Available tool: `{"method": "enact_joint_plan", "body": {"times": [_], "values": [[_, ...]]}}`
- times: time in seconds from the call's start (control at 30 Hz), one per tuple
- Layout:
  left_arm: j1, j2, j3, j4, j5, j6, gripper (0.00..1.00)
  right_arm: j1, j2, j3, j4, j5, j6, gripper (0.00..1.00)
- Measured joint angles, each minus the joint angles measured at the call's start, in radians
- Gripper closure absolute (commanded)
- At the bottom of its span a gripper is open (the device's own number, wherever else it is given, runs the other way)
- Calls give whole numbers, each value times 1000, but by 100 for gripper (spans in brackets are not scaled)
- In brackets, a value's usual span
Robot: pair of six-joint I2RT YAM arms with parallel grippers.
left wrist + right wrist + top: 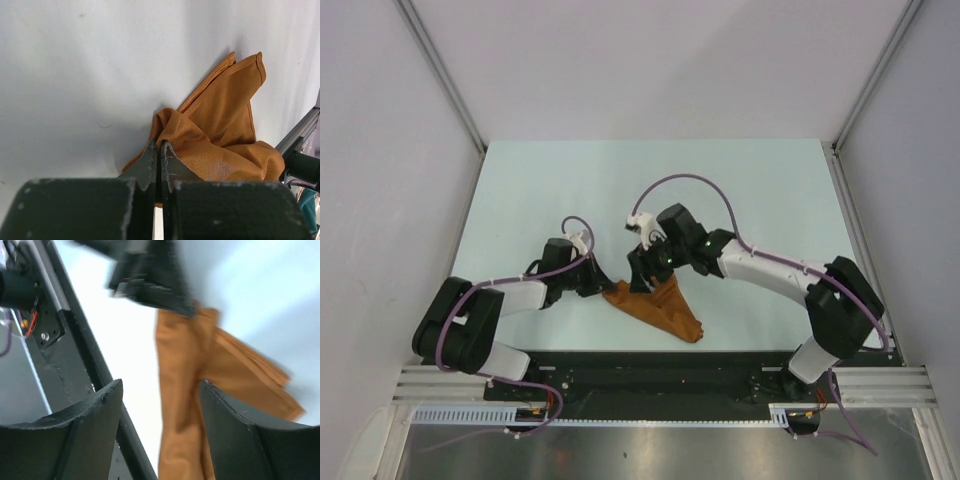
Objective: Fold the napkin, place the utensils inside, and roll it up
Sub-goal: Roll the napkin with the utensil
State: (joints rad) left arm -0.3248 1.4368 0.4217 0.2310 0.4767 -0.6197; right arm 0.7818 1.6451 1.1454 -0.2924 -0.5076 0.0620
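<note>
The rust-brown napkin [662, 308] lies bunched on the table near its front edge, between both arms. My left gripper [606, 286] is shut on the napkin's left corner; in the left wrist view the fingertips [150, 152] pinch a fold of the napkin [220, 125], which rises crumpled behind them. My right gripper [646, 278] hovers open just over the cloth's upper part. In the right wrist view a strip of the napkin [180, 390] runs between the wide-apart jaws of that gripper [160, 385], touching neither clearly. The utensils are out of view.
The pale table [620, 180] is walled in white on three sides. A black mounting rail [650, 365] runs along the near edge, also seen close to the right gripper as a dark rail [75, 340]. The left gripper's body [150, 285] sits just beyond the cloth.
</note>
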Motion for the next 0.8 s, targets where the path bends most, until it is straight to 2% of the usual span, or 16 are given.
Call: {"method": "enact_joint_plan", "body": {"times": [0.1,0.27,0.47,0.8], "values": [[0,8,10,-10,2,1,100,105,-58,-53,49,94,-21,34],[0,27,25,-11,6,8,100,208,-21,-92,76,222,-60,36],[0,31,31,-17,6,14,100,238,54,-92,79,309,-97,36],[0,31,35,-25,7,19,100,243,104,-91,84,360,-135,36]]}}
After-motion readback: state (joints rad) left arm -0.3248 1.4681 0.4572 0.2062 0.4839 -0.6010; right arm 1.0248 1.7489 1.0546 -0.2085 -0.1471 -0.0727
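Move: The open right hand goes for the napkin roll, whose middle lies about 4 cm back, 2 cm to its right and 11 cm below. The loose flat layer is about 1 cm ahead and 5 cm to the right, the shut left gripper about 8 cm to the left and 1 cm ahead, both low on the table; the table's near edge is some 12 cm straight back. The left hand pinches the roll's left end, with the roll's middle about 10 cm to its right and 5 cm back. The right hand first draws back about 4 cm and a little left, to come over the roll beside the left gripper, then sinks some 8 cm onto it with its fingers tipping roughly 15 degrees more steeply down. Its fingers stay open and end astride the roll, one on the bare table's side and the other with its tip coming against the crease where the roll meets the flat layer, while the left hand stays in place and keeps its pinch on the left end. ##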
